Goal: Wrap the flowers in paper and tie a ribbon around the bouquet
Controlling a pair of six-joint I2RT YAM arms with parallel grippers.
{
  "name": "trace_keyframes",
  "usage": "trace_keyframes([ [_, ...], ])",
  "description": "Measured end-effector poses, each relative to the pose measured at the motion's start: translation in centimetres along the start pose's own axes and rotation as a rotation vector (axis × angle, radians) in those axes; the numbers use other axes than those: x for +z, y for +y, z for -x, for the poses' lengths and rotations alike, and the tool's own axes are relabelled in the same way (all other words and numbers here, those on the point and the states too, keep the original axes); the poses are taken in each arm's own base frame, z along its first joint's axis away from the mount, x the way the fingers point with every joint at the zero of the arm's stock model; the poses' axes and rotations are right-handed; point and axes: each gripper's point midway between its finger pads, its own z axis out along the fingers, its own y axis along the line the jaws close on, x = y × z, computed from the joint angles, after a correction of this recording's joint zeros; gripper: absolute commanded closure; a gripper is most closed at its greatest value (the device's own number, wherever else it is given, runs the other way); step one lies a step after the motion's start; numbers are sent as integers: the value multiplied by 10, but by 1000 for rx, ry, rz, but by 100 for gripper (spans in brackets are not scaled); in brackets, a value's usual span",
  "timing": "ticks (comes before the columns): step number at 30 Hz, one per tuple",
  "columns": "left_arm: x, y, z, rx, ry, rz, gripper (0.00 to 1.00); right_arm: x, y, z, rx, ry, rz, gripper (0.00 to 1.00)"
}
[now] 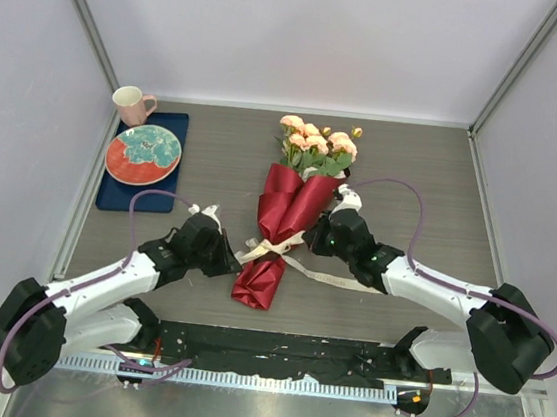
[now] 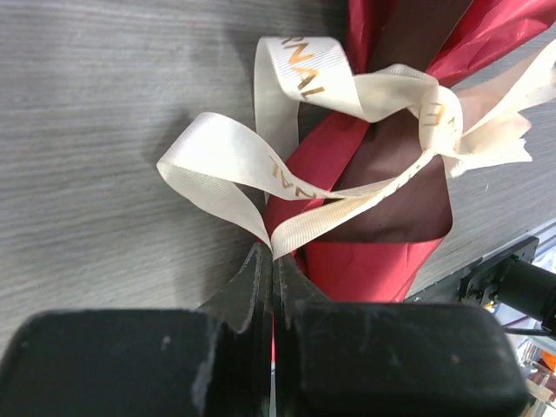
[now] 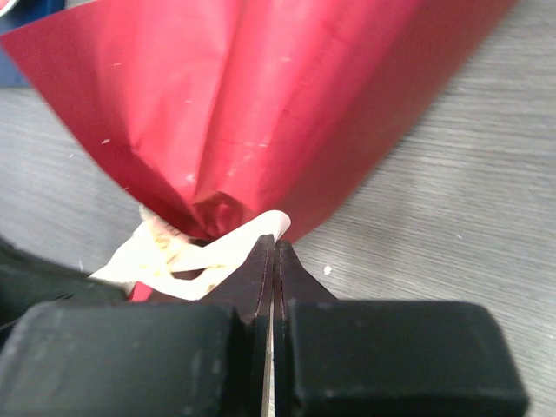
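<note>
The bouquet lies in the middle of the table, with the pink-peach flowers (image 1: 316, 144) at its far end. The red paper (image 1: 289, 208) is wrapped around the stems in a cone. The cream ribbon (image 1: 272, 249) crosses the paper's narrow waist in loose loops. My left gripper (image 1: 229, 260) is just left of the waist and shut on a fold of the ribbon (image 2: 217, 161), with the paper (image 2: 373, 261) right behind it. My right gripper (image 1: 314, 236) is at the right of the waist, shut on a ribbon (image 3: 174, 256) end.
A dark blue tray (image 1: 119, 195) at the back left holds a red and teal plate (image 1: 144, 153) and a pink mug (image 1: 130, 104). A loose ribbon tail (image 1: 346, 281) trails on the table under the right arm. Grey walls close in both sides and the back.
</note>
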Motion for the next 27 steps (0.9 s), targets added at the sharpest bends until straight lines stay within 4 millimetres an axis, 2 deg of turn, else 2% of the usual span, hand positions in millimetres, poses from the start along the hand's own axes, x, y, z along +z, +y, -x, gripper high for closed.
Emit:
trace_keyframes([
  [4, -13, 2, -5, -22, 10, 9, 100, 2, -19, -6, 54, -15, -71, 100],
  [9, -28, 7, 1, -50, -31, 38, 100, 1, -36, -6, 111, -40, -126, 100],
  [12, -27, 12, 2, -61, -26, 75, 100, 1, -44, -4, 131, -49, -143, 100],
  [17, -16, 26, -6, -53, 37, 157, 99, 2, -44, -1, 142, -54, -138, 100],
  [20, -13, 26, -6, -13, 60, 165, 66, 2, -42, -2, 139, -47, -120, 100],
  [21, -14, 24, -4, 0, 57, 160, 45, 2, -41, -2, 138, -45, -115, 100],
  [24, -19, 15, 6, 12, 25, 134, 11, 2, -38, -2, 131, -35, -92, 100],
  [27, -27, 11, 15, -12, -20, 108, 7, 2, -35, -3, 123, -25, -74, 100],
])
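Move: The shut left gripper already holds a ribbon band; the bow's knot lies about 5 cm ahead and 7 cm to its right, roughly level. A small ribbon loop stands about 6 cm ahead and 2 cm right; the wrap's foot is 4 cm back and 4 cm right. From the right gripper, also holding ribbon, the knot is about 6 cm left, 3 cm back and 5 cm lower, the loose ribbon tail 7 cm right and 7 cm back. Draw the right gripper about 3 cm to the right and 2 cm down, away from the knot, keeping its pinch on the ribbon. Meanwhile bring the left gripper nearly 3 cm left and slightly back, rising and then dipping beside the wrap's foot; there spread its fingers wide, let go of the band and lift clear. ##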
